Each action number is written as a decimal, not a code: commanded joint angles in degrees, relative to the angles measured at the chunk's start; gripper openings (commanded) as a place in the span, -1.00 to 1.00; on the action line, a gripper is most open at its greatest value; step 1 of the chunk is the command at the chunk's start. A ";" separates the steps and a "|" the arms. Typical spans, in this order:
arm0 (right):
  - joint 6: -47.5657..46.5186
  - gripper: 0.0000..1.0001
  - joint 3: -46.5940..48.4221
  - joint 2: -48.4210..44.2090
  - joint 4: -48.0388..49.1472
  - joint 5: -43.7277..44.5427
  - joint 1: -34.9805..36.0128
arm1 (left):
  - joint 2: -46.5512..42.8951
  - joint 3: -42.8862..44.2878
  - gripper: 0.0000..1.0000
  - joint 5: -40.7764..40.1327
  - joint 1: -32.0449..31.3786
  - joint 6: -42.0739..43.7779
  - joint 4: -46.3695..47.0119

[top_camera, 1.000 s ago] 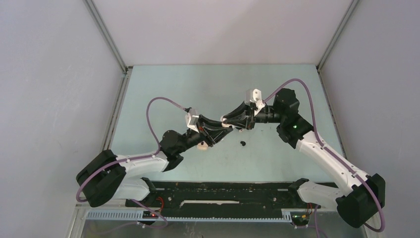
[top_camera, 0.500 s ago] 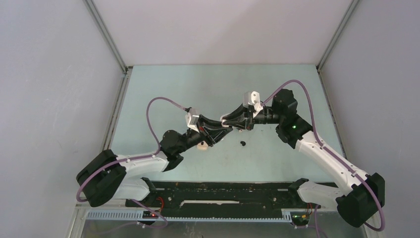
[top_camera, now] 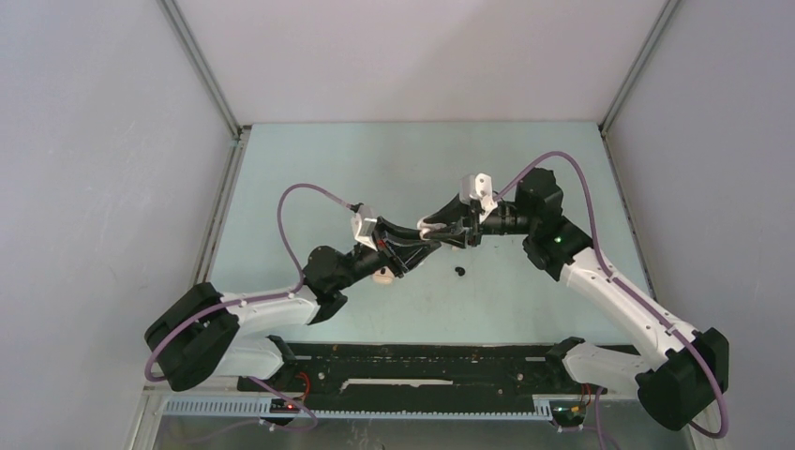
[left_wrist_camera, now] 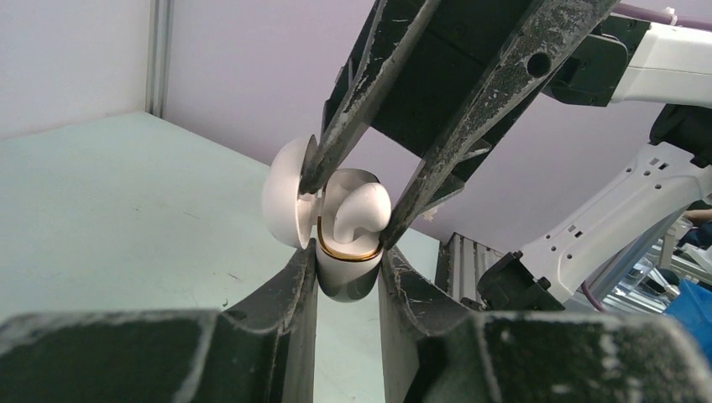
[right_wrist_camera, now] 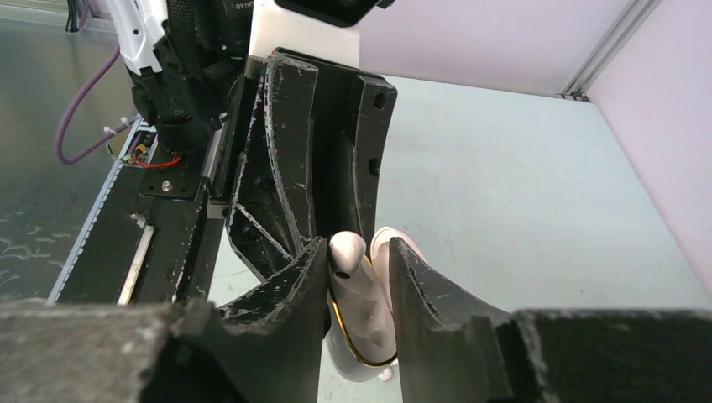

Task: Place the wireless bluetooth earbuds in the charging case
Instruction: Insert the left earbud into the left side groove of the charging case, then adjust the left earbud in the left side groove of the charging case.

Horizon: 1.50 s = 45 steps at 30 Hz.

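Note:
My left gripper (left_wrist_camera: 348, 260) is shut on the body of a white charging case (left_wrist_camera: 347, 281) with a gold rim, held above the table at mid-scene (top_camera: 427, 236). The case's lid (left_wrist_camera: 281, 189) stands open to one side. A white earbud (left_wrist_camera: 363, 210) sits in the case's mouth, its top sticking out. My right gripper (right_wrist_camera: 357, 252) straddles that earbud (right_wrist_camera: 346, 256) from the opposite side. One finger touches it and a small gap shows at the other, so the jaws are open. A black earbud (top_camera: 460, 271) lies on the table just below the grippers.
A small whitish object (top_camera: 382, 275) lies on the table, partly under my left wrist. The pale green table (top_camera: 309, 178) is fenced by grey walls at the back and sides. A black rail (top_camera: 422, 370) runs along the near edge between the arm bases.
My right gripper's jaws have spread slightly around the white earbud. My left gripper and the case have stayed put.

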 commanded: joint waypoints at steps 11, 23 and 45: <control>-2.73 0.04 8.74 -2.66 -15.37 -5.16 -3.05 | 1.51 -0.64 -1.00 0.88 -0.28 0.20 6.45; -9.52 0.79 15.88 1.39 -30.63 0.17 -2.62 | -0.20 -0.81 -1.00 1.18 -0.59 6.40 -1.20; -25.97 1.00 35.41 20.04 -64.72 6.33 3.41 | -5.42 -1.10 -1.00 -2.44 -3.51 18.28 -14.54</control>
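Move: The left earbud already sits in the open white charging case; from the right hand it is about 1 cm to the left, level in height and neither ahead nor back, and the case's middle is also 1 cm left and 1 cm lower. From the left hand, which grips the case, the earbud lies 1 cm ahead, 1 cm right and 2 cm up. About 23 cm below the right hand, the pink case lies 3 cm ahead and 10 cm left, a black earbud 3 cm ahead and 8 cm right. The right hand spreads its fingers from a narrow gap to fully open, coming free of the case as it backs off about 2 cm right and up, with a brief draw back and return forward. It then sinks some 6 cm and edges left, fingertips tipping down about 30 degrees to straddle the case without gripping, while the left hand keeps its pinch and lowers the case some 5 cm, tipping down 15 degrees. ##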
